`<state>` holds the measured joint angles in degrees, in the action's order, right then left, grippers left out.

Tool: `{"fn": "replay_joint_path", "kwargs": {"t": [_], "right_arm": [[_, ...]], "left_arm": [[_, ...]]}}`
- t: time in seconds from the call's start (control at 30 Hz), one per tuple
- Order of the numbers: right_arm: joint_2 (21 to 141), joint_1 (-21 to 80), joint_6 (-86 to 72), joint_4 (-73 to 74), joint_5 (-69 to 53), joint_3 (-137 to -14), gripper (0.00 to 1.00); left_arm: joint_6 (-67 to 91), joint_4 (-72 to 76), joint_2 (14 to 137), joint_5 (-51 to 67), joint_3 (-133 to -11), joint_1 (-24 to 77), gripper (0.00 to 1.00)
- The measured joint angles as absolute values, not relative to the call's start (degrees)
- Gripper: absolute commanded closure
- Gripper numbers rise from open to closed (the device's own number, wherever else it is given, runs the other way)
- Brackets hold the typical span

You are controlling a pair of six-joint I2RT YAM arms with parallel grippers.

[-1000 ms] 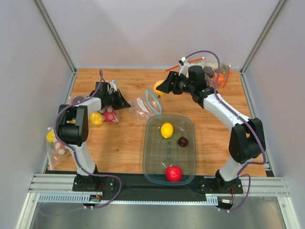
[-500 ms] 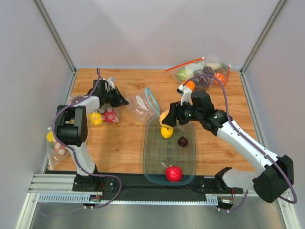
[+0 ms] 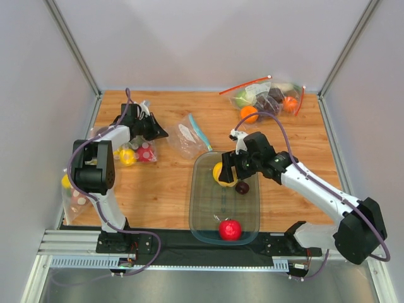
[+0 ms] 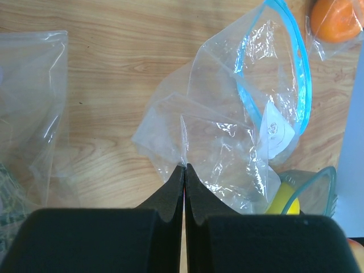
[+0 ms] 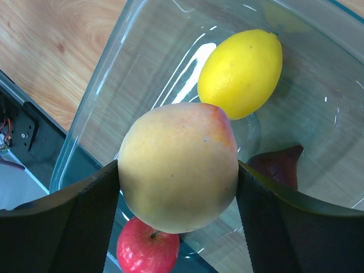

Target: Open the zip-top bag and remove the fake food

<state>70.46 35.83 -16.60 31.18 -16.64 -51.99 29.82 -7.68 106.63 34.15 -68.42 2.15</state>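
The zip-top bag (image 3: 188, 134) (image 4: 227, 142) lies crumpled on the wood, and its light-blue mouth strip (image 4: 302, 74) gapes open. My left gripper (image 3: 165, 133) (image 4: 185, 166) is shut on a fold of its clear plastic. My right gripper (image 3: 223, 175) (image 5: 178, 170) hangs over the clear bin (image 3: 195, 208) (image 5: 91, 114), opening to let go of the orange-yellow peach (image 5: 170, 145), which touches both fingers. In the bin below lie the yellow lemon (image 5: 242, 71), the dark plum (image 3: 242, 187) (image 5: 278, 165) and the red apple (image 3: 230, 229) (image 5: 147, 253).
A bigger clear bag with red zip strips (image 3: 268, 98) holds other fruit at the back right, with a bright orange (image 3: 249, 113) (image 4: 335, 20) at its near end. More clear bags with small toys (image 3: 129, 154) lie along the left side. A black rail runs along the near edge.
My right arm has carried the peach from the back of the table, near the bag, to above the bin. My left gripper has held on, and the bag has shifted slightly.
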Motion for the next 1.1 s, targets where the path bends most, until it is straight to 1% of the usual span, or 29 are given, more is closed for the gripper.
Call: {"fn": "replay_joint_path", "kwargs": {"t": [0.07, 0.17, 0.2, 0.23, 0.27, 0.33, 0.37, 0.4, 0.43, 0.5, 0.53, 0.57, 0.6, 0.87, 1.1], "right_arm": [[71.53, 35.83, -16.43, 31.38, -16.69, -52.25, 0.09], [72.82, 35.83, -15.94, 32.14, -16.82, -53.34, 0.06], [73.19, 35.83, -15.68, 32.51, -16.86, -53.87, 0.05], [73.47, 35.83, -15.42, 32.82, -16.84, -54.41, 0.0], [73.65, 35.83, -15.18, 33.34, -16.8, -54.96, 0.0], [73.73, 35.81, -14.55, 34.06, -16.51, -55.81, 0.0], [73.71, 35.81, -14.39, 34.17, -16.36, -56.03, 0.0], [73.67, 35.66, -14.06, 34.48, -15.94, -56.34, 0.0], [73.56, 35.4, -13.82, 34.79, -15.68, -56.49, 0.0], [72.97, 33.98, -13.65, 35.4, -15.18, -56.64, 0.0], [72.2, 32.75, -13.67, 35.7, -14.57, -56.64, 0.0], [71.99, 31.57, -13.65, 35.73, -14.35, -56.64, 0.0], [71.42, 29.65, -13.74, 35.7, -14.11, -56.64, 0.0], [70.63, 14.15, -14.87, 29.52, -14.48, -58.22, 0.0], [73.84, 3.51, -16.14, 22.63, -17.23, -61.87, 0.0]], "left_arm": [[29.5, -8.01, 106.63, 34.04, -68.42, 2.15, 1.0], [29.06, -8.4, 106.63, 33.98, -68.47, 2.15, 0.9], [28.95, -8.69, 106.63, 33.95, -68.55, 2.15, 0.81], [28.64, -8.91, 106.63, 33.93, -68.64, 2.15, 0.77], [28.42, -8.99, 106.61, 33.91, -68.69, 2.15, 0.7], [28.18, -9.13, 106.59, 33.69, -68.75, 2.15, 0.6], [28.03, -9.23, 106.59, 33.58, -68.75, 2.15, 0.51], [27.68, -9.37, 106.59, 33.41, -68.75, 2.15, 0.47], [27.64, -9.56, 106.59, 33.23, -68.75, 2.15, 0.28], [27.29, -9.74, 106.48, 32.91, -68.75, 2.17, 0.21], [27.14, -10.02, 106.13, 32.4, -68.75, 2.24, 0.15], [27.05, -10.28, 105.75, 32.18, -68.71, 2.22, 0.12], [26.87, -10.02, 104.9, 31.66, -68.25, 2.2, 0.01], [25.21, -9.45, 90.04, 27.55, -62.13, 2.15, 0.01], [20.71, -12.12, 79.07, 24.6, -62.5, 2.17, 0.01]]}}
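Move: The peach sits between the right fingers, over the tray, whose middle is about 7 cm back and 9 below. Below the hand by about as much lie the lemon, 2 cm ahead and 1 left, and the dark fig, some 4 back and 6 right. The left fingertips are at the empty bag's left edge; its middle is about 7 cm right, level fore and aft, 4 below. A filled bag lies 9 cm left and 6 back. The peach is let go over the tray as the right fingers open wide; that empty hand then swings forward and right, about 15 cm each way, rising some 7 and turning roughly 30 degrees clockwise, towards the orange's bag. The left fingers open at the empty bag's edge and release it before that hand climbs about 13 cm, easing slightly back and left while its fingertips tilt up. ##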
